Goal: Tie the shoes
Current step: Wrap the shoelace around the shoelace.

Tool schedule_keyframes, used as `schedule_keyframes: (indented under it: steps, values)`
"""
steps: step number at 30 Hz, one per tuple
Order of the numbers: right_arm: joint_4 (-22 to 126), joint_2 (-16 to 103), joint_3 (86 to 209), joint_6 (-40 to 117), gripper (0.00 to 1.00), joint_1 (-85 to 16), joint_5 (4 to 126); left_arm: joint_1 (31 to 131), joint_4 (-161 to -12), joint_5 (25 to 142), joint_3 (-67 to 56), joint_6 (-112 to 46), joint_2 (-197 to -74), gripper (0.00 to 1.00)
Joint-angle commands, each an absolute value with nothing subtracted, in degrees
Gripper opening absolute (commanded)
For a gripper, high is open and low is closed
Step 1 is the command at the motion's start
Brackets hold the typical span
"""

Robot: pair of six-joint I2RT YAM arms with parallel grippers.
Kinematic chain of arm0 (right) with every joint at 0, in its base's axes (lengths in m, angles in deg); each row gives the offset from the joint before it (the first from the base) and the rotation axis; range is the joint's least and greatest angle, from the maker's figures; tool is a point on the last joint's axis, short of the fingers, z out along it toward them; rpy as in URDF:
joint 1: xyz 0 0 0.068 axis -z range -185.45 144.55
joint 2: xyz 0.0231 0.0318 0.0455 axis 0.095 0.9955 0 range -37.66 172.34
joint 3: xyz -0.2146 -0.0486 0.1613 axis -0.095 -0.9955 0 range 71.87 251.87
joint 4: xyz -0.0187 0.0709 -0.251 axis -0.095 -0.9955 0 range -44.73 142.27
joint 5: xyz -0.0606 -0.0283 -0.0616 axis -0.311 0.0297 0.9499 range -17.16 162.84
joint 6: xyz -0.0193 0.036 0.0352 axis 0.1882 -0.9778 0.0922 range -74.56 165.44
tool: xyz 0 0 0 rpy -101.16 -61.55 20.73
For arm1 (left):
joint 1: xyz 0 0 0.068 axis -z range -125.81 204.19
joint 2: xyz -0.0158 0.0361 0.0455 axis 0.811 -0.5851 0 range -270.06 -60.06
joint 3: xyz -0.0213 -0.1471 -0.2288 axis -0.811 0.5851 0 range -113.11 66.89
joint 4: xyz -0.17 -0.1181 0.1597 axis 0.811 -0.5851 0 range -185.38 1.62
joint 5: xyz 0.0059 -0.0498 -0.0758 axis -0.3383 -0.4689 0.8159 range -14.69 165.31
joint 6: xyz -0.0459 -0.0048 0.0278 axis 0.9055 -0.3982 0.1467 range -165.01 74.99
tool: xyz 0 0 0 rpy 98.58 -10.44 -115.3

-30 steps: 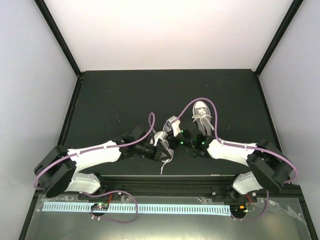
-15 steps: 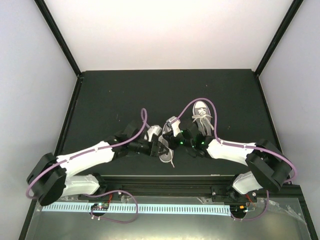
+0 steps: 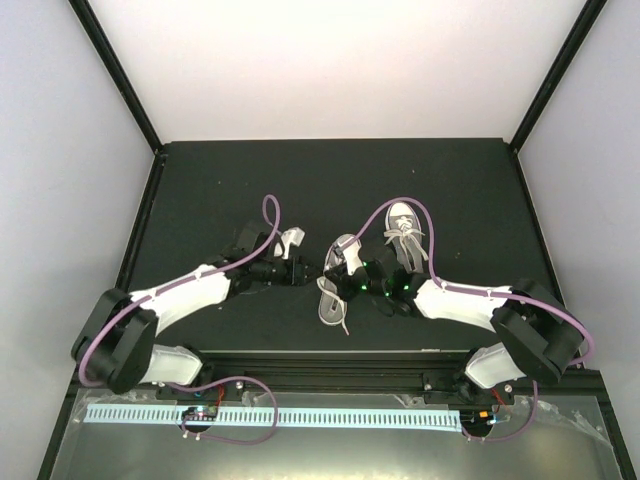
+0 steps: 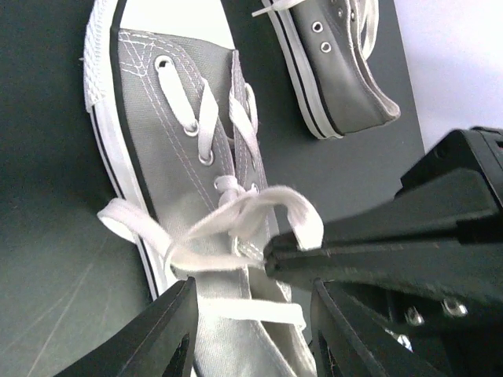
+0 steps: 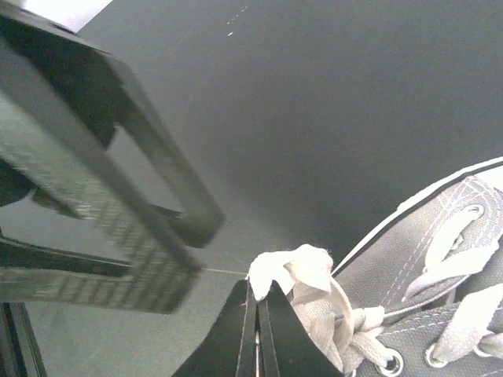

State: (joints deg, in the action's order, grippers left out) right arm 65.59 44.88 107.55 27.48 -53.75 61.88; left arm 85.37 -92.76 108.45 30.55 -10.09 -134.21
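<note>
One grey shoe (image 3: 333, 290) lies between my two grippers, its white lace partly knotted over the tongue. In the left wrist view this shoe (image 4: 177, 196) fills the middle, with the lace loop (image 4: 295, 220) pinched by my right gripper (image 4: 271, 259). The right wrist view shows my right gripper (image 5: 256, 310) shut on that loop (image 5: 291, 271). My left gripper (image 4: 251, 330) stands open just left of the shoe, with nothing between its fingers. From above, the left gripper (image 3: 303, 271) is apart from the shoe and the right gripper (image 3: 342, 272) is over it. The second shoe (image 3: 404, 233) stands behind the right arm.
A loose lace end (image 3: 341, 320) trails toward the near edge of the black table (image 3: 200, 190). Purple cables (image 3: 270, 215) arch above both wrists. White walls and black corner posts (image 3: 120, 75) close in the back and sides. A metal rail (image 3: 300, 412) runs along the front.
My left gripper has opened, let go of the lace and drawn back to the left, away from the shoe. The right gripper has kept its hold in the same place.
</note>
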Motion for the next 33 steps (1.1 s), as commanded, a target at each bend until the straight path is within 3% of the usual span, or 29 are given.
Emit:
schedule_keyframes:
  steps: [1, 13, 22, 26, 28, 31, 33]
  values:
    - [68.24, 43.46, 106.59, 28.83, 0.02, -53.87, 60.17, 84.97, -85.59, 113.44, 25.55, -7.96, -139.4, 0.42]
    - [68.27, 44.39, 106.94, 29.69, 0.02, -53.82, 59.29, 85.16, -80.56, 116.51, 24.3, -5.27, -145.68, 0.46]
    - [68.52, 44.64, 106.97, 29.53, 0.02, -53.8, 59.97, 85.28, -81.57, 117.14, 24.98, -5.23, -146.63, 0.21]
    - [68.35, 44.27, 106.86, 29.41, 0.03, -53.81, 60.33, 85.26, -80.91, 116.95, 24.9, -4.82, -146.25, 0.03]
    - [67.05, 43.53, 106.91, 29.24, 0.16, -53.84, 60.86, 85.23, -81.1, 116.3, 24.88, -5.07, -145.92, 0.02]
    - [65.03, 40.55, 105.68, 28.5, 0.47, -53.84, 61.47, 85.22, -81.69, 115.21, 24.96, -5.32, -145.26, 0.02]
    - [64.43, 37.77, 103.7, 27.61, 0.58, -53.84, 61.95, 85.18, -81.78, 115.09, 25.05, -5.33, -145.18, 0.02]
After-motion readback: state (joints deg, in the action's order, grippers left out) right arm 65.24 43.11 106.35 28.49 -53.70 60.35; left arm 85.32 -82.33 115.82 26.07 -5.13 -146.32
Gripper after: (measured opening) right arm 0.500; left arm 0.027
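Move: Ahead and to the right of the open left fingers, about 2 cm forward and 3 cm right at roughly their height, is the held lace, bunched in the right gripper's shut tips, so right at the right hand point. The lace knot lies some 4 cm ahead and 5 cm right of the left hand, 3 cm lower. The near shoe's middle is 1 cm back, 6 cm right and 6 cm below; the other shoe is 10 cm ahead and 23 cm right. Reaching right and forward about 4 cm, the left hand brings its open fingers up to the lace at the right gripper's tips, rolling slightly, then stays there and closes to pinch it. The right hand keeps its hold nearly in place, easing back under 1 cm, and opens to about half at the end, letting go of the lace. ##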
